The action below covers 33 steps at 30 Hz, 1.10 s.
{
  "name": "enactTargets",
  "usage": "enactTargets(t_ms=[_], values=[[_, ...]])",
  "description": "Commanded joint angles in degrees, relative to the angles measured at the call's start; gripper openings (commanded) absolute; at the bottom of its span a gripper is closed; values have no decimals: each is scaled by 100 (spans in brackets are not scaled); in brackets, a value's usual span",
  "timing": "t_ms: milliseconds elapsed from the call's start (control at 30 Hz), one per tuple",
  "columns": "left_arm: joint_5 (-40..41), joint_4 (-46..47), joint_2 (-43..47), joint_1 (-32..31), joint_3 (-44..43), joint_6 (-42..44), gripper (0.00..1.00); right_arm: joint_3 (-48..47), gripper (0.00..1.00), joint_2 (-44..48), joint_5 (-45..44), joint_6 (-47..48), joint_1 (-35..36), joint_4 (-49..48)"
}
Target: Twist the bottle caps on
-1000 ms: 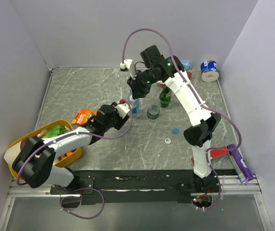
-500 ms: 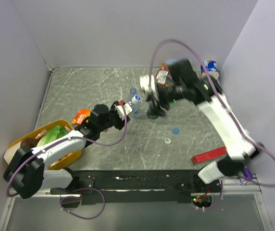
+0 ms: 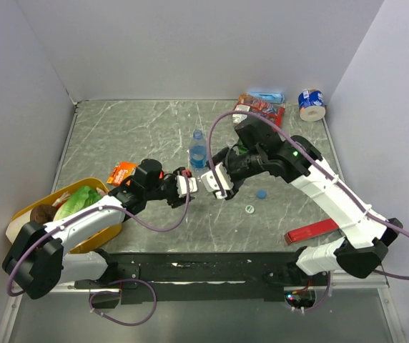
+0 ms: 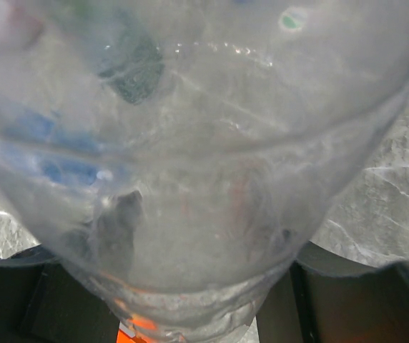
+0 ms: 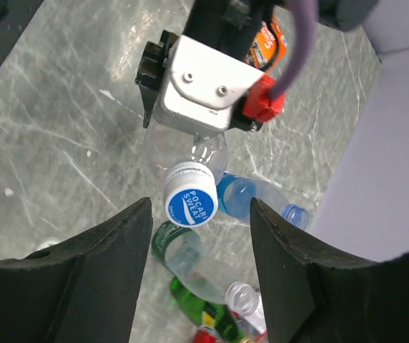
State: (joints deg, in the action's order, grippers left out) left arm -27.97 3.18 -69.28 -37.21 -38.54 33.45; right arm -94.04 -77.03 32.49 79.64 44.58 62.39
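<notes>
My left gripper is shut on a small clear bottle, which fills the left wrist view. The bottle is tilted, cap end up, and points at my right gripper. On its neck sits a white-rimmed cap with a blue top. My right gripper is open, one finger on each side of that cap, touching nothing. A clear bottle with a blue label stands behind, its neck uncapped. A green bottle shows beyond. A plain blue cap and a green-rimmed white cap lie loose on the table.
Another clear bottle is next to the green bottle. Snack packets and a blue-and-white can lie at the back right. A red bar lies near right. A yellow bowl of vegetables and an orange packet are left.
My right arm has swung down from above the bottles to face the left gripper, and its jaws have opened. My left gripper has drawn nearer and tilted its bottle.
</notes>
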Motion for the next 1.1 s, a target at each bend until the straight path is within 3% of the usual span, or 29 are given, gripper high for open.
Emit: enactTargets(t_ms=[0,333,567,667,700,767,800,933,1033,1067], values=[[-350,25,81,12,-232,232,1,-114,62,5,-50,824,156,334],[-411,113,107,3,-250,214,1,-229,44,-206,-146,834,201,493],[-438,279,107,3,-215,223,1,-18,38,-198,-173,676,218,353],[-368,507,90,3,-197,-4,1,-132,19,-390,-190,387,201,414],[-211,656,90,3,-189,-136,1,-219,9,-496,-208,3,192,458],[192,1338,81,-5,-118,-818,1,-789,1,-1064,-147,-726,139,703],[491,1543,72,-66,-118,-1084,1,-1105,0,-1329,-33,-1583,8,878],[3043,2124,-59,-383,-355,-1850,1,-3219,0,-2665,301,-3767,-282,1643],[4093,2380,-191,-471,-522,-2027,1,-4303,0,-3623,757,-5621,-563,1926],[4280,2380,-235,-480,-583,-2044,1,-4159,0,-3547,854,-5974,-564,1743]])
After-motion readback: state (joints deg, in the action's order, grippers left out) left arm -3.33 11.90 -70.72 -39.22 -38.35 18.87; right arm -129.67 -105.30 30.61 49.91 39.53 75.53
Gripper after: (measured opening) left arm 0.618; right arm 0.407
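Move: The white bottle cap with the blue top, on the neck of the clear bottle that the left hand holds, sits between the right hand's open fingers, about 2 cm below its hand point. The blue bottle stands some 18 cm ahead of the right hand and 2 cm to its left, the glass bottle 17 cm ahead and 7 cm right, both roughly 20 cm lower. From the left hand the cap is about 15 cm up, 5 cm right and 4 cm back. Sinking about 2 cm onto the cap, the right hand closes its fingers and pinches it, pauses, then swings forward some 9 cm and a little left, rolling about 35 degrees clockwise as seen looking onto the cap's top. The left hand keeps its grip on the bottle, waits, then swings forward about 6 cm and slightly left, turning counter-clockwise. ##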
